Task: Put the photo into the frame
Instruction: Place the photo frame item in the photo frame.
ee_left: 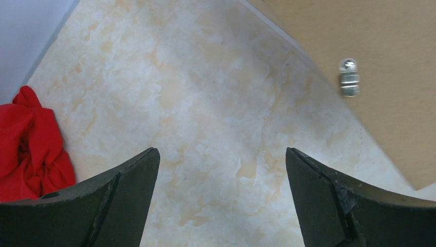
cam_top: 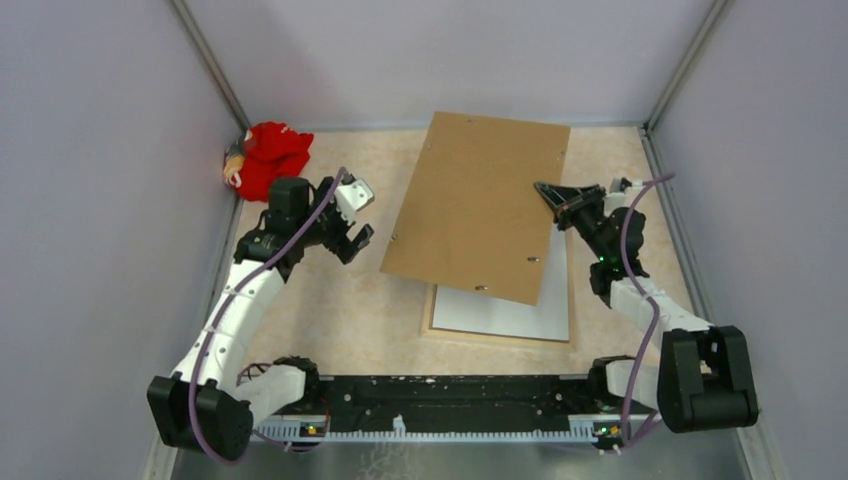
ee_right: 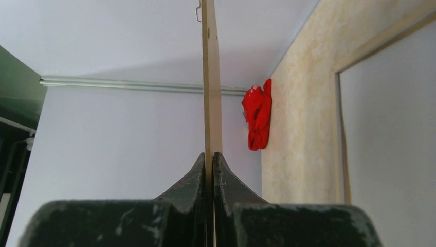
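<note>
My right gripper [cam_top: 545, 190] is shut on the right edge of the plain brown backing board [cam_top: 475, 205]. In the right wrist view the board [ee_right: 211, 77] runs edge-on between the closed fingertips [ee_right: 218, 159]. The board hangs tilted over the far part of the frame [cam_top: 429, 315], which lies flat showing a light wood rim [ee_right: 340, 134]. Inside that rim is a white rectangle [cam_top: 505, 305] that looks like the photo's plain back. My left gripper [cam_top: 358, 215] is open left of the board, over bare table [ee_left: 221, 154], holding nothing.
A red cloth [cam_top: 268, 158] is bunched in the far left corner, behind the left gripper. A small metal clip [ee_left: 349, 77] is fixed to the board near its left edge. Grey walls close in the table on three sides.
</note>
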Robot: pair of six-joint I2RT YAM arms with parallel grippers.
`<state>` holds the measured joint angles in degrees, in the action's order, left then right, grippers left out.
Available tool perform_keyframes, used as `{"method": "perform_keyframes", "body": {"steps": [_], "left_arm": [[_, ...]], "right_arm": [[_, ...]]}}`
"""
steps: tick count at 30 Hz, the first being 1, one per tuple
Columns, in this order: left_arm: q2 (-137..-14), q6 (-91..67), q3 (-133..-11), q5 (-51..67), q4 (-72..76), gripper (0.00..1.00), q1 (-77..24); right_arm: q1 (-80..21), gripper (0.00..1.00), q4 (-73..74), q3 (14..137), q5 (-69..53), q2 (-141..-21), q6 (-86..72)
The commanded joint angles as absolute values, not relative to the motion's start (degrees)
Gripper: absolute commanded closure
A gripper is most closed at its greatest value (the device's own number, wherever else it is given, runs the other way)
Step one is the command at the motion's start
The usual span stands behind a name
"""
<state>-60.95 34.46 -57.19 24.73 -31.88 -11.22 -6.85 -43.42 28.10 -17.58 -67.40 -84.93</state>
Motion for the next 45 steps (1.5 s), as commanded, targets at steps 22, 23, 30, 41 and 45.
{"method": "perform_keyframes", "body": {"steps": [22,23,30,41,45], "left_arm": [[-75.36,35.22,-59.85,30.06,-27.82,0.02,-11.34],[-75.52,35.34,-59.85,30.23,-27.83,0.02,-11.34],[-75.97,36.1,-59.68,30.51,-27.77,0.02,-11.34],[-76.68,36.8,-60.08,29.65,-28.76,0.02,-11.34],[-76.22,37.09,-60.19,29.15,-29.07,0.02,-11.34]], "right_arm": [[15.2,1.0,-29.33,27.16,-50.1,-67.4,-63.33],[15.19,1.0,-29.92,27.22,-49.77,-68.03,-63.17],[15.18,1.0,-33.32,26.73,-47.27,-71.68,-62.2],[14.98,1.0,-43.68,25.86,-46.82,-78.59,-65.48],[14.92,1.0,-45.37,26.31,-47.01,-80.99,-65.75]]}}
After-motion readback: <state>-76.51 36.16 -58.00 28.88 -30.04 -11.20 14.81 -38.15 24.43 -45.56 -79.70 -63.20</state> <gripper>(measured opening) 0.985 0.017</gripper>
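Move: The right hand already pinches the brown backing board by its right edge. The middle of the frame, with the white sheet in it, lies some 25 cm below this hand, about 6 cm to its left and 2 cm back. The frame's right rail is roughly 9 cm to the hand's right and its near rail some 22 cm back, both on the table. From the open left hand the frame is about 27 cm to the right, 6 cm ahead and 21 cm below. Downward goes the right hand, some 12 cm, and about 7 cm to the right, drawing back at first and then easing forward again, bringing the pinched board down over the frame. Its wrist rolls left side down about 15 degrees and tips down a little, fingers staying shut. The empty left hand also sinks about 7 cm, tilting downward, fingers still wide open. ##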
